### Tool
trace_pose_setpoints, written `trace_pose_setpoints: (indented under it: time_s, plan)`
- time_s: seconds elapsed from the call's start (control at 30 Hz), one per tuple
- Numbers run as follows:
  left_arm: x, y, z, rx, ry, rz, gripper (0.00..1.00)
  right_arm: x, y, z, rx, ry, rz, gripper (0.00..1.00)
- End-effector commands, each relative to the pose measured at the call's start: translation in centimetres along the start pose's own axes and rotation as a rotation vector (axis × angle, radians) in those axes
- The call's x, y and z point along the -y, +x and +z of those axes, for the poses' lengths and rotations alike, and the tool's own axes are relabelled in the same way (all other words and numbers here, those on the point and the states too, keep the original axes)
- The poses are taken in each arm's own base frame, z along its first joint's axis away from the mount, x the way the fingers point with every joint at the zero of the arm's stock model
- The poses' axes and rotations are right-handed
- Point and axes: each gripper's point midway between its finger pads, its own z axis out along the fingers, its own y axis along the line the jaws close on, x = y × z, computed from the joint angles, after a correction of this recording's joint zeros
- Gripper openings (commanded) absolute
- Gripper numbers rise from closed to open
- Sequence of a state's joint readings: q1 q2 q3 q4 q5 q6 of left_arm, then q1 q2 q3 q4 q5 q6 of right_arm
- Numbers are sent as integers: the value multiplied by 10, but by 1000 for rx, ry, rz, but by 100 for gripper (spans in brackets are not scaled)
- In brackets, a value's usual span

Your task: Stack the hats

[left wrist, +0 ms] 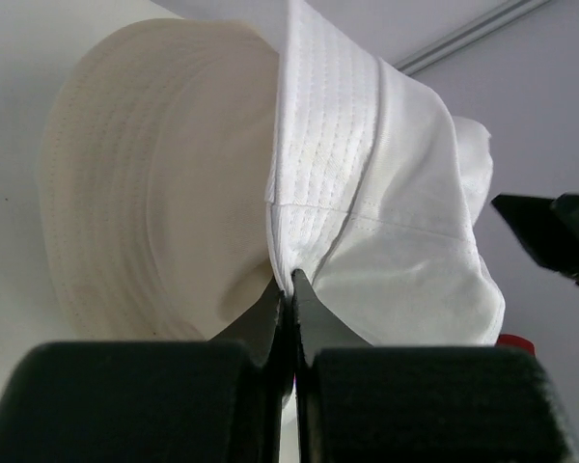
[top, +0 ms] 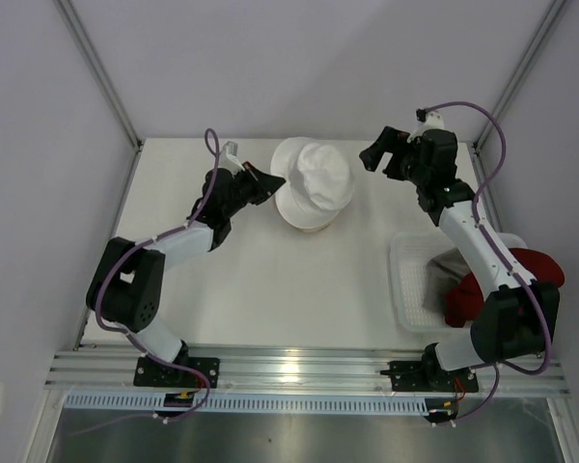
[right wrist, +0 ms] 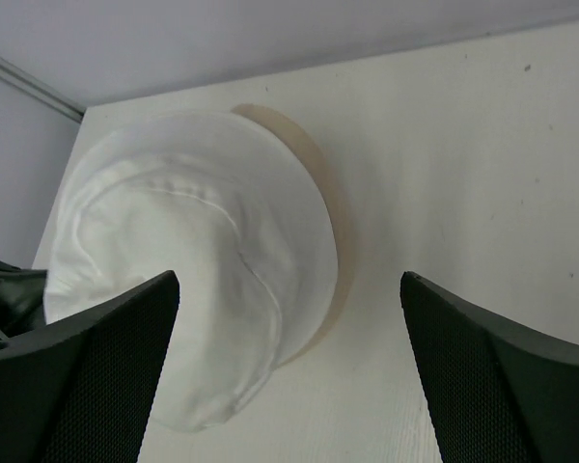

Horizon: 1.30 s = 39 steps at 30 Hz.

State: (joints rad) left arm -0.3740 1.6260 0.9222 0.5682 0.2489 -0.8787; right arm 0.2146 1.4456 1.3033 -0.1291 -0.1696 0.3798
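A white hat lies over a cream hat at the back middle of the table. My left gripper is shut on the white hat's left brim. The left wrist view shows the jaws pinching a fold of the white hat beside the cream hat. My right gripper hangs open just right of the pile, holding nothing. In its wrist view the fingers straddle the white hat's near edge. A dark red hat lies at the right, partly behind the right arm.
A white mesh basket stands at the right front with something grey inside it. The enclosure's walls and metal posts close in the back and sides. The right gripper's finger shows in the left wrist view.
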Motion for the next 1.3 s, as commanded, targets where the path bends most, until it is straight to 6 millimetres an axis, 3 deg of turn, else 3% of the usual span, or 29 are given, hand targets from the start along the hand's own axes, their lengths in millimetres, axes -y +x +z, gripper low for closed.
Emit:
trace_pose_setpoints:
  time_s: [0.0, 0.2, 0.33, 0.6, 0.87, 0.97, 1.1, 1.27]
  plan:
    - [-26, -4, 3, 22, -46, -39, 1, -9, -2, 1, 44, -37, 37, 100]
    - [-63, 4, 0, 18, -178, -132, 1, 11, 24, 18, -4, 6, 67, 98]
    - [-77, 12, -1, -3, -241, -145, 1, 12, 26, 30, 33, -23, 96, 97]
    - [-91, 30, 3, -92, -288, -154, 1, 23, 44, 66, 23, -46, 150, 94]
    - [-109, 43, 4, -141, -357, -173, 1, 18, 64, 92, 6, -151, 263, 75]
    - [-108, 42, 4, -142, -354, -169, 1, 15, 67, 98, 10, -186, 275, 74]
    - [-108, 42, 4, -148, -356, -169, 1, 19, 86, 106, -20, -210, 320, 72]
    - [-107, 42, 3, -150, -354, -170, 1, 18, 96, 105, -28, -255, 364, 66]
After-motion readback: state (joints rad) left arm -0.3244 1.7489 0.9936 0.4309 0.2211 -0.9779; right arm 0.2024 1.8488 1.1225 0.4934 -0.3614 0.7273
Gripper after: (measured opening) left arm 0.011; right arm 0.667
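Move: The white hat, already pinched by its left brim in the left hand, has its middle about 8 cm to that hand's right, level fore and aft and a touch lower. From the open right hand it lies roughly 13 cm to the left, 4 cm ahead and 11 cm below. The tan hat sits on its stand under it, its middle about 14 cm left of the right hand, 5 cm ahead and 17 cm below. The white hat's free right brim is what the open right hand comes down to, sinking some 13 cm while reaching forward and left by about half that, rolling its left side up and drawing its fingers about a third of the way shut around the brim's edge. The left hand keeps its pinch on the opposite brim and lowers it about 5 cm, easing slightly forward and left and tipping down. ##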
